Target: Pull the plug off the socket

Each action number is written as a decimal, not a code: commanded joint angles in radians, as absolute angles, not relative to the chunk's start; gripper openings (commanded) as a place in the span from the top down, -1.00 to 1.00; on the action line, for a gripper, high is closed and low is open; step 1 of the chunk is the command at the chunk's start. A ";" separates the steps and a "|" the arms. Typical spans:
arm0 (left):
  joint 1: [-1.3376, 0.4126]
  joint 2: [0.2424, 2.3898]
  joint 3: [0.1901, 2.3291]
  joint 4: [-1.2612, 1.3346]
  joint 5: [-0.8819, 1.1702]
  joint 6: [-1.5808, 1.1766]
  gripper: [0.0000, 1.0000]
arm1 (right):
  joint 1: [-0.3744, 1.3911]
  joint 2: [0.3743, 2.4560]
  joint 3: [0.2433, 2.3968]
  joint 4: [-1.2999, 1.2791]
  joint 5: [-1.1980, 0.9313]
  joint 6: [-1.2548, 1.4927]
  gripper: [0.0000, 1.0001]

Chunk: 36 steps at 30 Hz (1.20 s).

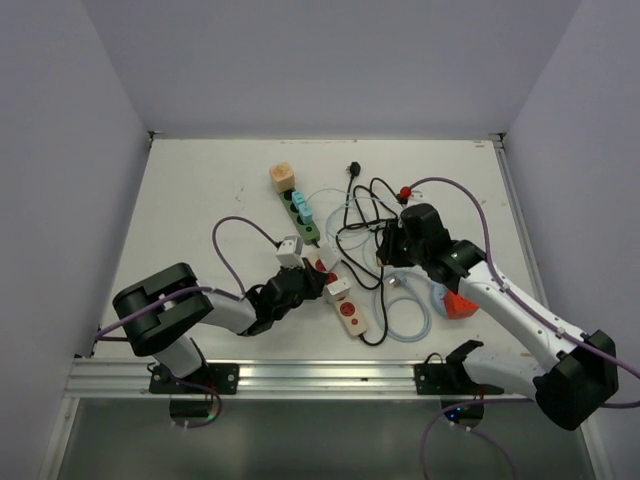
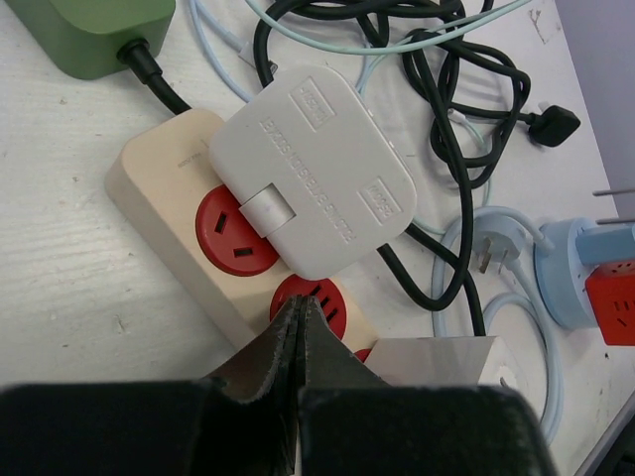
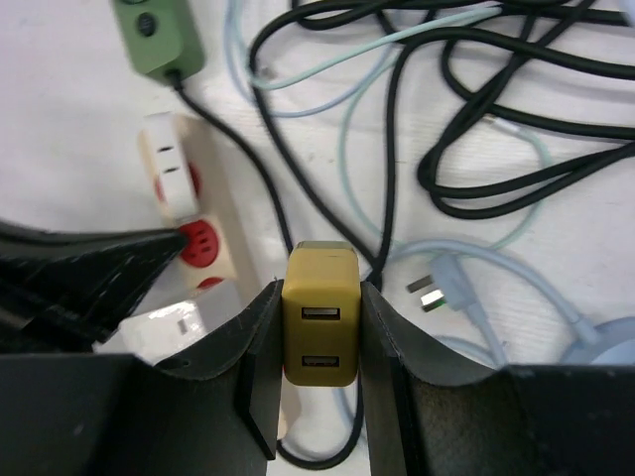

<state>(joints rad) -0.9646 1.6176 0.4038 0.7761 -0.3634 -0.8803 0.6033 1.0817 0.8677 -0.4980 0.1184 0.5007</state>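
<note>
In the right wrist view my right gripper (image 3: 319,290) is shut on a mustard-yellow plug (image 3: 319,332) with two USB ports, held off the table to the right of the cream socket strip (image 3: 224,234). From above, that gripper (image 1: 392,246) hangs over the black cables and hides the plug. My left gripper (image 2: 299,309) is shut with nothing in it. Its tips rest on a red socket (image 2: 334,300) of the cream strip (image 2: 164,193), next to a large white adapter (image 2: 317,169) plugged into it.
A green power strip (image 1: 299,216) carrying a teal plug and a tan cube plug (image 1: 282,177) lies behind. Tangled black cables (image 1: 362,225) and a pale blue cable (image 1: 408,318) fill the middle. A blue and red adapter (image 1: 455,301) sits under the right arm.
</note>
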 commanded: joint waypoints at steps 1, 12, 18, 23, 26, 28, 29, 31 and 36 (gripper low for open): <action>-0.963 1.664 0.333 0.515 -0.390 -0.834 1.00 | 0.514 1.133 0.891 -0.473 0.118 0.442 0.94; -0.962 1.583 0.241 0.595 -0.396 -0.844 1.00 | 0.350 1.322 0.959 -0.405 0.017 0.410 0.67; -0.963 1.577 0.233 0.615 -0.390 -0.835 1.00 | 0.347 1.361 0.997 -0.408 0.017 0.423 0.03; -0.963 1.569 0.221 0.643 -0.384 -0.824 1.00 | 0.347 1.330 1.037 -0.436 0.003 0.422 -0.16; -0.963 1.574 0.219 0.650 -0.382 -0.821 1.00 | 0.348 1.275 1.022 -0.410 -0.121 0.390 -0.21; -0.963 1.581 0.224 0.650 -0.379 -0.818 1.00 | 0.354 1.240 0.982 -0.365 -0.201 0.373 -0.24; -0.963 1.583 0.227 0.650 -0.377 -0.818 1.00 | 0.371 1.201 0.968 -0.353 -0.206 0.367 -0.25; -0.963 1.591 0.232 0.650 -0.374 -0.815 1.00 | 0.434 1.171 0.944 -0.351 -0.190 0.330 -0.31; -0.963 1.606 0.244 0.649 -0.371 -0.811 1.00 | 0.632 1.131 0.923 -0.393 -0.075 0.278 -0.57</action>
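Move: The right gripper holds the yellow plug, already off the socket. The spot for it, among the cables, lies about 6 cm ahead, 3 cm right and 14 cm below; the white cable plug is some 4 cm back and 1 cm right of that spot. The beige strip's middle is about 13 cm left of this hand, 1 cm ahead. From the closed left gripper, that middle is roughly 3 cm right, 2 cm back, 2 cm below; the flat white plug is 6 cm straight ahead. Carry the yellow plug with the right gripper forward, right and down, roughly 5 to 6 cm each way, away from the strip; open the fingers to let go over the cables, then rise about 8 cm while swinging left and back. Meanwhile draw the closed left fingertips, still against the strip, some 2.5 cm left and back. ##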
